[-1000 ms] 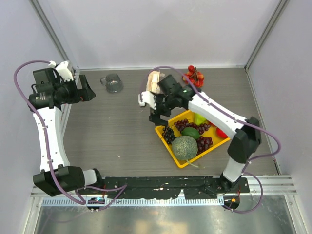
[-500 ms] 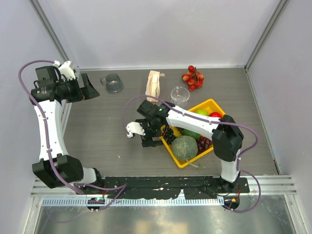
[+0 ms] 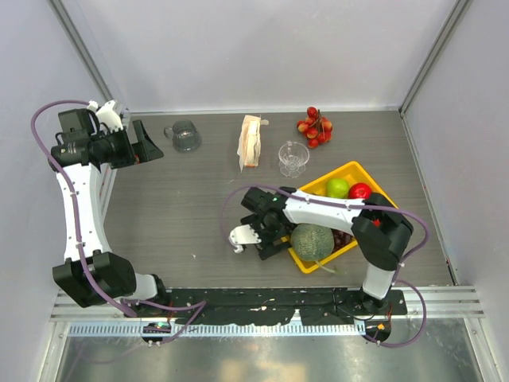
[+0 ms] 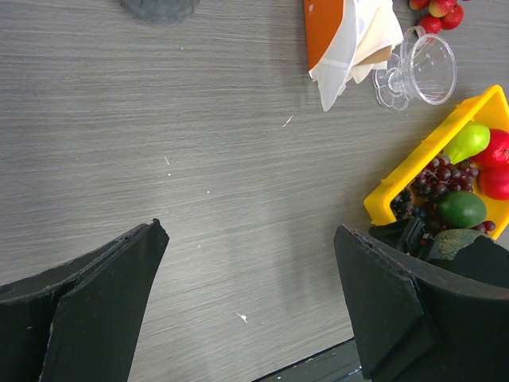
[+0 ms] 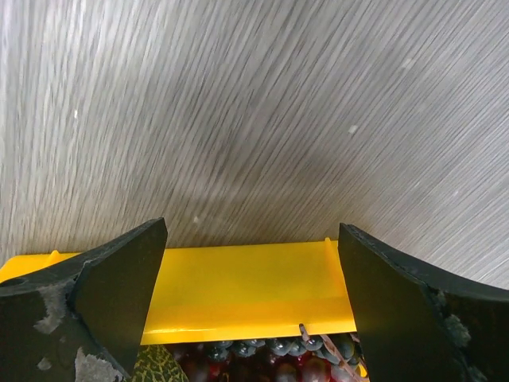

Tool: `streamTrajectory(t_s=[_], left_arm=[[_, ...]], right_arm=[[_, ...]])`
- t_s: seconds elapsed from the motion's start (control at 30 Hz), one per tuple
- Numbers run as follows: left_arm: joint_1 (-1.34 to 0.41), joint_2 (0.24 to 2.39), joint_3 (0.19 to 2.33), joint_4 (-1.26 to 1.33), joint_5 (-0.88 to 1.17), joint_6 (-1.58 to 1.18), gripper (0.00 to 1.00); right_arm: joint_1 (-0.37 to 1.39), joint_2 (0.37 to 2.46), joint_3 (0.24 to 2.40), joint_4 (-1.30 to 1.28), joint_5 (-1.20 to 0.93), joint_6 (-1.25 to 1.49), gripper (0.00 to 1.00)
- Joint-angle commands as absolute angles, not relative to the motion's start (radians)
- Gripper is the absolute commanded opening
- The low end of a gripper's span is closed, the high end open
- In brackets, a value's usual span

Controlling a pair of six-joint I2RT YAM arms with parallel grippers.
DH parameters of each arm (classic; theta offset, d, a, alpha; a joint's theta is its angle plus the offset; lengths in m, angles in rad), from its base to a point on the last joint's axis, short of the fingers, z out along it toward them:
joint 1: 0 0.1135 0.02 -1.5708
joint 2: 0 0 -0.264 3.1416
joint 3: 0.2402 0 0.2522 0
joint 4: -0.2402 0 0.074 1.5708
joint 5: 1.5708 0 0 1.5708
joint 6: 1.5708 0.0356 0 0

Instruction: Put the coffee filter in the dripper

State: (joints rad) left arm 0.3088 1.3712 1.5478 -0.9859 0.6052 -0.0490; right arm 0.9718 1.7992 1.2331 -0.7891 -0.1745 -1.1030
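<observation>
The clear dripper (image 3: 293, 157) (image 4: 417, 68) stands upright at the back of the table. Just left of it lies the pack of filters (image 3: 250, 142) (image 4: 350, 32), with white paper sticking out of an orange wrapper. I see no single coffee filter apart from that pack. My left gripper (image 3: 149, 142) (image 4: 248, 231) hangs open and empty high at the far left. My right gripper (image 3: 256, 243) (image 5: 253, 227) is open at the near left edge of the yellow tray (image 3: 359, 171) (image 5: 246, 286), with nothing between its fingers.
The tray (image 4: 406, 183) holds a melon (image 3: 312, 241), grapes, a green fruit (image 3: 337, 188) and a red one (image 3: 359, 191). A clear glass cup (image 3: 185, 135) stands back left. Red cherries (image 3: 315, 125) lie behind the dripper. Walls close in the back and both sides.
My right arm has swung from beside the filter pack toward the near edge, uncovering the dripper. The tray and melon have shifted slightly right. The left arm turned a little, then held still.
</observation>
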Motion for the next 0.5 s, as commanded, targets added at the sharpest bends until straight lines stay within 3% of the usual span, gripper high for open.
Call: streamTrajectory(t_s=[0.0, 0.47], left_arm=[[0.316, 1.341, 1.546, -0.957, 0.633, -0.052, 0.99], [0.316, 1.413, 1.563, -0.950, 0.657, 0.021, 0.99]], right_arm=[[0.885, 1.695, 1.161, -0.844, -0.094, -1.184, 0.95], [0.560, 1.720, 1.241, -0.890, -0.014, -1.296, 0.96]])
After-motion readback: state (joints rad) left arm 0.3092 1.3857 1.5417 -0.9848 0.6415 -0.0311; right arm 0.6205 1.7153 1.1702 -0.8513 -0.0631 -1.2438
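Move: The right hand, fingers open and low over the table, is already against the left end wall of the yellow fruit box, whose middle lies about 14 cm to its right and 7 cm ahead. The melon is some 9 cm to the hand's right and level with it; the glass dripper stands 25 cm ahead and 3 cm right, the coffee filters 30 cm ahead and 10 cm left. From the raised left hand, the box lies roughly 50 cm right, 6 cm back and 26 cm below. The right hand, open fingers pointing down, keeps pressing against the box's left end wall and sweeps about 12 cm to the right, first almost straight sideways, then also forward, some 8 cm in all. It pushes the box along, away from the open table in front of the filters, while the wrist turns clockwise some 15 degrees and the hand stays low, rising only about a centimetre near the end. ##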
